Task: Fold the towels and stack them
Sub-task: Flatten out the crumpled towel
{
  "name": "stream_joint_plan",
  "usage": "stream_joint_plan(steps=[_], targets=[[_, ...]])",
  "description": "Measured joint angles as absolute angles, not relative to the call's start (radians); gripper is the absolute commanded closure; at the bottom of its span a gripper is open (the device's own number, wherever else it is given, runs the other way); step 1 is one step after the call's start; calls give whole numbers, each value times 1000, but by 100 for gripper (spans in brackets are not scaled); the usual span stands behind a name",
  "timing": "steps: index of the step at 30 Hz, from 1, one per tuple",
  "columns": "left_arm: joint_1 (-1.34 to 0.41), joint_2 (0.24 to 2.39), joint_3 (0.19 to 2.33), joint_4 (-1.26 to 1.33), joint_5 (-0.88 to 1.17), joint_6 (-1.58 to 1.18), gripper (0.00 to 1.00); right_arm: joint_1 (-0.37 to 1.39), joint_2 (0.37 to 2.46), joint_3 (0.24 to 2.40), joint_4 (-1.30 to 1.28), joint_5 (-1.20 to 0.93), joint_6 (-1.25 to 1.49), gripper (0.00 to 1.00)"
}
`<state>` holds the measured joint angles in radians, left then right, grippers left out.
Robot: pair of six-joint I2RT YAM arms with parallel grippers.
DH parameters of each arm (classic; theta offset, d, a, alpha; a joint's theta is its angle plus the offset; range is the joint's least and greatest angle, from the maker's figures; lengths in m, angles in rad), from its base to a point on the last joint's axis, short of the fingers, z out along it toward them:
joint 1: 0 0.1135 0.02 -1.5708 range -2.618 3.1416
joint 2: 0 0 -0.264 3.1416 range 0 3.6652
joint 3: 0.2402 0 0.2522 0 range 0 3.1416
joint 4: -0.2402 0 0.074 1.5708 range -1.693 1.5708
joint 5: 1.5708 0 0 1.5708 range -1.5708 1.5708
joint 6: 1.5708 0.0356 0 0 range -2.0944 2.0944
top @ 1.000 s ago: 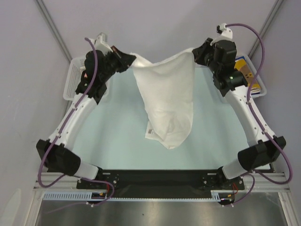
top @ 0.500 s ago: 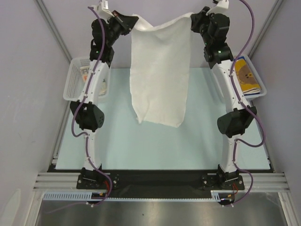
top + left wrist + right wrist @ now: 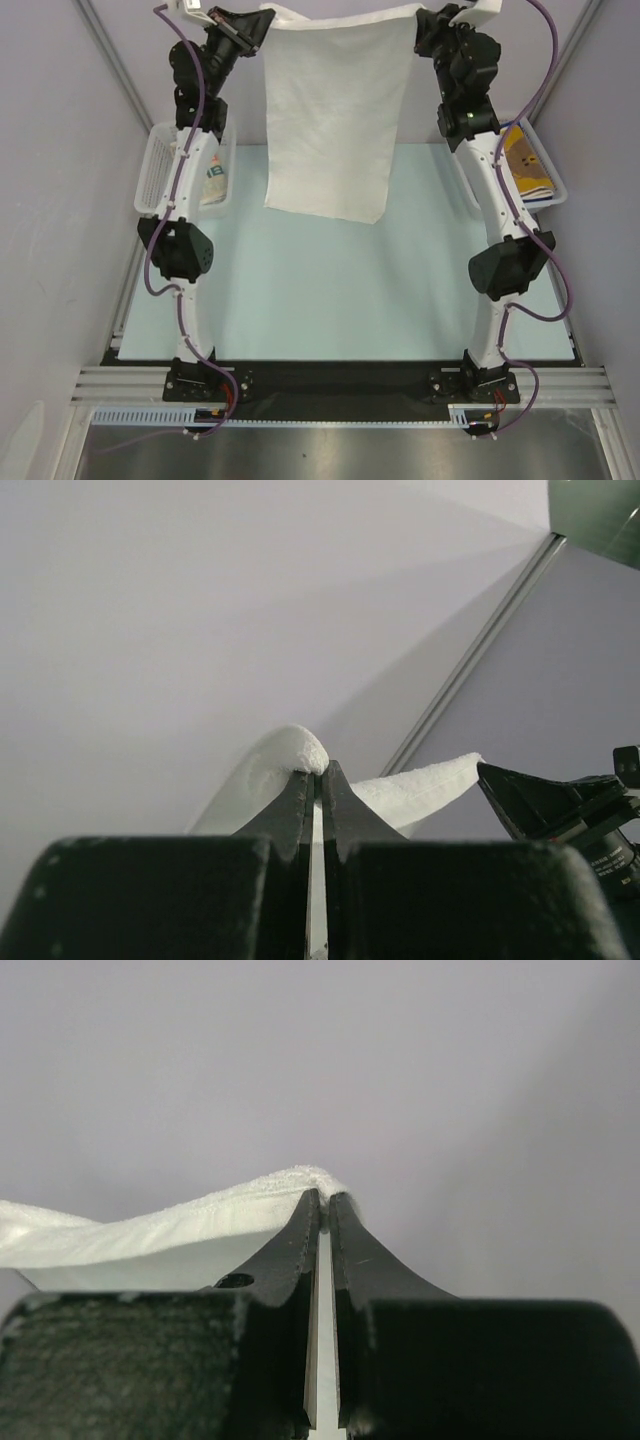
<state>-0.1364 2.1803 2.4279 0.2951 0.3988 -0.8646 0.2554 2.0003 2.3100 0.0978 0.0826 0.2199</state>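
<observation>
A plain white towel hangs spread out high above the far part of the table, its lower edge free in the air. My left gripper is shut on its top left corner. My right gripper is shut on the top right corner. The top edge stretches nearly taut between them. In the left wrist view the towel's edge runs right toward the other gripper's black fingers. A yellow-orange towel with a brown bear lies in the right basket.
A white mesh basket at the left table edge holds a folded printed cloth. A second white basket stands at the right edge. Both arms reach steeply up and back. The pale green table top lies below the towel.
Both arms have risen and reached farther back, lifting the white towel higher above the table. It has gone from sagging and bunched to hanging flat and stretched.
</observation>
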Motion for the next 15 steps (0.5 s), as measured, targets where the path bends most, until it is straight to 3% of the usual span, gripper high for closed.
stream_joint_plan(steps=[15], targets=[[-137, 2105, 2378, 494, 404, -875, 100, 236, 1972, 2346, 173, 83, 186, 100]])
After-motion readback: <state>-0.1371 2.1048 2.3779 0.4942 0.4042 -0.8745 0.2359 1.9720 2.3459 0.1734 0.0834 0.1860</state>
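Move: Both hands hold the white towel high by its upper corners. From the left hand the hanging towel's middle is about 14 cm right, 6 cm back and 25 cm down, and the bare table's middle is 12 cm right, 24 cm back and some 50 down. The left basket is level ahead, about 28 cm left. From the right hand the towel's middle is 14 cm left, 6 back, the table's middle 16 left, 24 back, the right basket 29 right. Keeping the towel's upper corners pinched in shut fingers, both hands carry on lifting while drawing back towards the bases, the left about 6 cm up and 4.5 cm back, the right about 5 cm up and roughly half that back, both easing off towards the end. The right hand also slides some 2 cm to the right, away from the left hand, to stretch the top edge between them, and both wrists tip their fingers further upward, the left by about 15 degrees and the right by a bit less. ##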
